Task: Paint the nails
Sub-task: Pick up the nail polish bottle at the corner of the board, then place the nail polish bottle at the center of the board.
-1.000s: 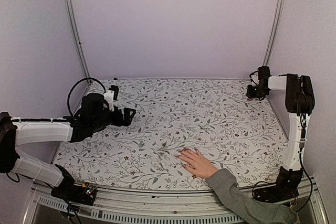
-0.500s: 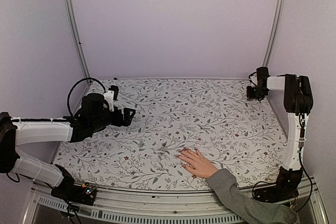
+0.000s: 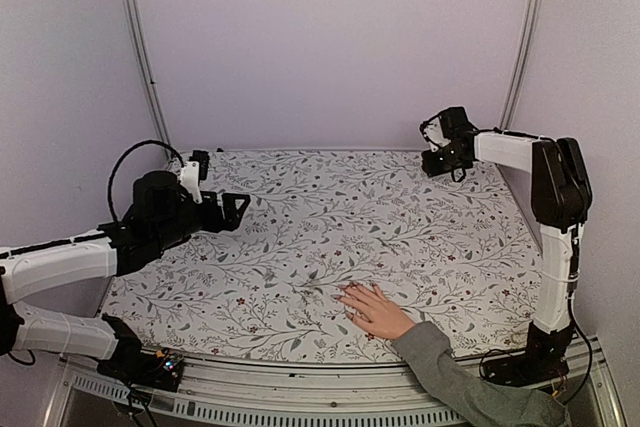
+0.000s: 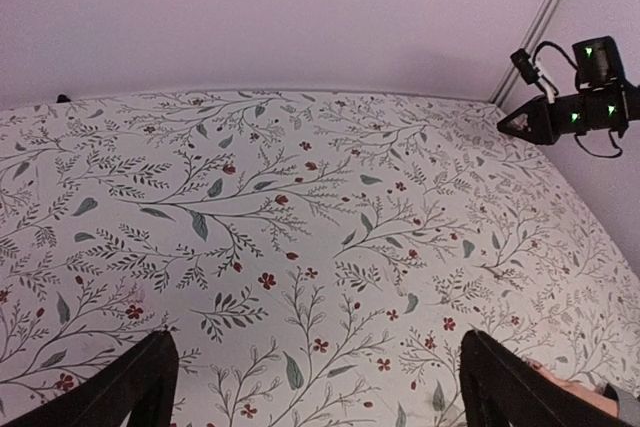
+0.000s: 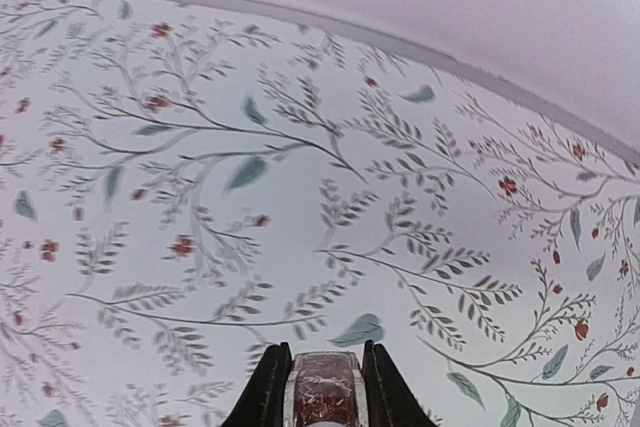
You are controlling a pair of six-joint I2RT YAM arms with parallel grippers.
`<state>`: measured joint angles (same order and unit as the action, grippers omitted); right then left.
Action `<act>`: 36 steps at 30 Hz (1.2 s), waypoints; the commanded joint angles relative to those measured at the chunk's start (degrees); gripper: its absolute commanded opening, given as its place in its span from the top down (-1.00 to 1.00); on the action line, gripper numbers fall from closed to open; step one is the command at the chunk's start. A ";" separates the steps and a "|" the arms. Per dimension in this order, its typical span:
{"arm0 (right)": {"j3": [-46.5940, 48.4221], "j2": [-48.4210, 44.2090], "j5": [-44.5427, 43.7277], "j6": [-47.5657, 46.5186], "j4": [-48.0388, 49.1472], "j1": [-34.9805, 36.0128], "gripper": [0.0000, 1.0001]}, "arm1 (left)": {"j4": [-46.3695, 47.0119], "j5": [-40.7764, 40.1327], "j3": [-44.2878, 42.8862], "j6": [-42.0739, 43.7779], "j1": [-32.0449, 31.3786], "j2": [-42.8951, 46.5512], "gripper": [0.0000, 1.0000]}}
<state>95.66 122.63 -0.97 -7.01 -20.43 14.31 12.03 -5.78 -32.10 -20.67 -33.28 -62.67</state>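
Note:
A light-skinned hand [image 3: 375, 311] with a grey sleeve [image 3: 450, 372] lies flat on the floral cloth [image 3: 330, 217] near the front edge. Its nails are too small to make out. My right gripper [image 3: 438, 159] hangs above the back right of the cloth, far from the hand. In the right wrist view it [image 5: 323, 387] is shut on a small bottle [image 5: 324, 395] with dark red glittery contents. My left gripper [image 3: 222, 187] is open and empty over the left side. In its wrist view its fingers [image 4: 140, 387] stand wide apart and the hand's edge [image 4: 570, 392] shows at the bottom right.
Metal frame posts [image 3: 140, 47] stand at the back corners before a plain pale wall. The right arm [image 3: 555, 187] rises along the right edge. In the left wrist view the right gripper [image 4: 565, 112] shows at the top right.
My right gripper has swung from the back right corner leftward and upward over the cloth. My left gripper has drawn a little left and back. The hand has not moved.

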 commanded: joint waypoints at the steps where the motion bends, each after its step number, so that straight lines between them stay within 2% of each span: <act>1: -1.07 -9.10 2.77 -1.28 -1.67 7.15 1.00 | -1.57 0.79 0.61 -3.37 -0.69 5.43 -0.99; 10: -5.24 -13.66 8.23 -0.56 -2.20 29.01 1.00 | -10.15 -2.14 3.23 -7.36 -0.85 19.51 -0.99; 16: -6.37 -12.23 8.63 -0.67 -2.90 40.49 1.00 | -26.13 -1.23 -2.11 -8.55 -0.85 20.13 -0.99; 21: -7.35 -11.35 8.85 -0.64 -3.83 46.62 1.00 | -29.92 1.00 -1.58 -10.53 -0.91 21.13 -0.99; 27: -9.39 -8.49 7.01 -0.34 -3.89 52.14 1.00 | -34.16 -0.18 -1.94 -12.60 -0.96 23.46 -0.99; 36: -13.92 -6.17 7.59 2.09 0.98 54.71 1.00 | -35.95 0.75 -1.66 -13.54 -1.16 22.70 -0.99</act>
<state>83.15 115.46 6.98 -6.66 -23.07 68.45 -22.26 -5.67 -32.88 -33.30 -33.39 -39.40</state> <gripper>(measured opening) 0.197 0.996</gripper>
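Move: The right gripper already holds the nail polish bottle clear of the table, near the far right corner. The fingernails of the hand to be painted lie about 33 cm back, 27 cm to its left and 7 cm lower. The back of that hand is around 36 cm back and 20 cm left, its grey sleeve roughly 43 cm back and 10 cm left. From the empty left gripper the nails are some 9 cm back, 25 cm right and 18 cm below. Keeping its pinch on the polish bottle, the right hand swings back nearly 40 cm and about 35 cm left towards the painted hand's fingernails, first rising some 10 cm, then sinking to slightly below its starting height, while turning about 60 degrees counter-clockwise. The open left hand clears away back and left, rising and settling again, its fingers tipping down. ##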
